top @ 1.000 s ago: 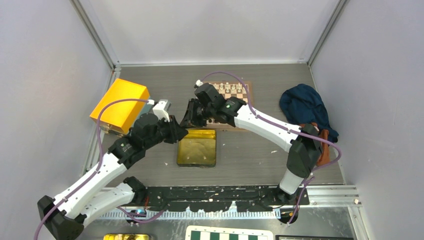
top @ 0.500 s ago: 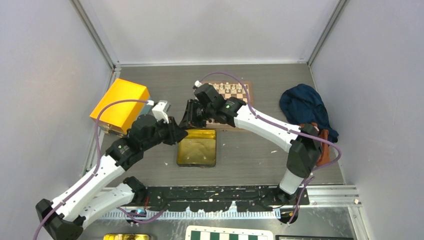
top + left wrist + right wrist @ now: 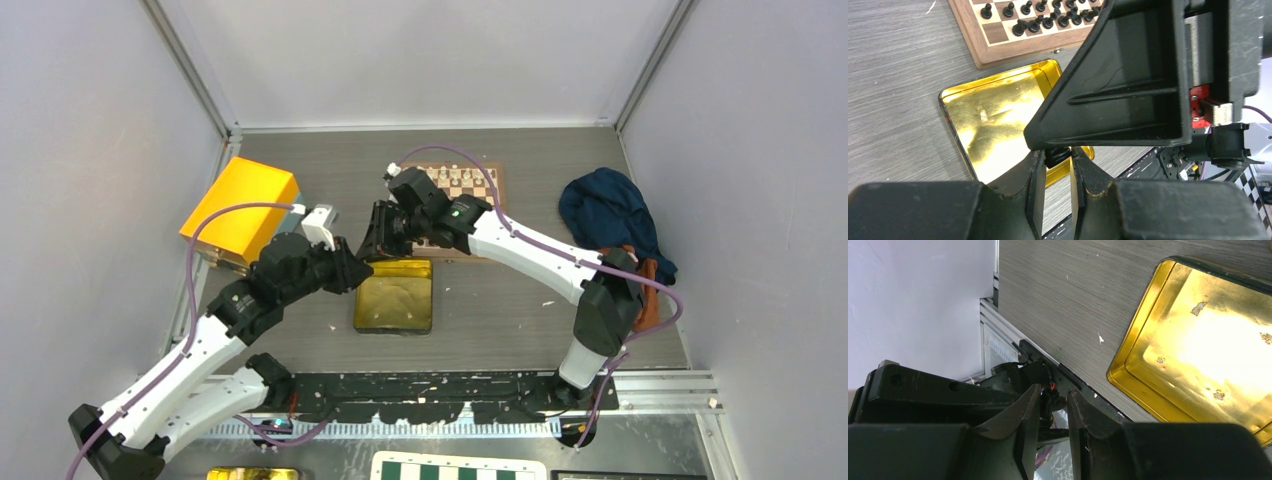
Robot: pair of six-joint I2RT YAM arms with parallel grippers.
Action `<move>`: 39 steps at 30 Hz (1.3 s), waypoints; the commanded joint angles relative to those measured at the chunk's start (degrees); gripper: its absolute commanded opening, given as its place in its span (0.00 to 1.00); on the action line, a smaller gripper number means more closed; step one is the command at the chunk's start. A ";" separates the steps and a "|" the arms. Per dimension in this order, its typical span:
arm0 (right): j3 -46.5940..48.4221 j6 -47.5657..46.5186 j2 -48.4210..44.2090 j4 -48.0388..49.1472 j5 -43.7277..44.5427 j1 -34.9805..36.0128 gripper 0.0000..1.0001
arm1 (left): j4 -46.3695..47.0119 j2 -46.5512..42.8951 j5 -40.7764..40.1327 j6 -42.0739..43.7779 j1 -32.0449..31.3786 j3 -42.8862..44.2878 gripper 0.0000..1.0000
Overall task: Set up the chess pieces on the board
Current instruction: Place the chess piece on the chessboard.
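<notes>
The board (image 3: 497, 176) lies at the back of the table, with white pieces (image 3: 455, 179) on its far rows. In the left wrist view black pieces (image 3: 1048, 20) stand along the board's near rim (image 3: 973, 47). Both grippers meet tip to tip above the far left corner of a gold tin (image 3: 393, 295). My left gripper (image 3: 362, 268) (image 3: 1057, 157) is shut on a black chess piece (image 3: 1058, 155). My right gripper (image 3: 373, 248) (image 3: 1054, 399) stands around the same piece (image 3: 1050, 402), jaws slightly apart, with a thin gap on one side.
The open gold tin (image 3: 988, 115) (image 3: 1198, 340) lies in front of the board. An orange box (image 3: 240, 208) sits at the left, a dark blue cloth (image 3: 605, 215) at the right. A green-and-white checkered board (image 3: 460, 468) shows below the arm bases.
The right gripper's jaws have spread a little around the black piece. The left gripper has kept its grip, and its arm has shifted slightly.
</notes>
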 commanded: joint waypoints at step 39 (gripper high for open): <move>-14.49 -6.62 -14.78 -1.98 -22.31 -11.38 0.32 | -7.01 7.13 23.55 8.82 0.43 4.77 0.00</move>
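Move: The left hand already grips the black rook by its base. The empty near-left corner square of the chessboard lies about 19 cm ahead of this hand, 5 cm to its right and 19 cm below; the gold tray's middle is 6 cm ahead, 3 cm right and 21 cm down. For the empty right hand, the rook is right at its slightly open fingertips, roughly 1 cm back and 1 cm below, with the tray's middle about 5 cm ahead and 4 cm right. Still pinching the rook, the left hand first sinks about 2 cm, then swings back some 5 cm and a little right and lower, turning clockwise and tipping down, roughly 20 degrees in all. The right hand, fingers staying slightly open, draws about 8 cm to its right away from the rook, bowing a little forward and up before coming back. ##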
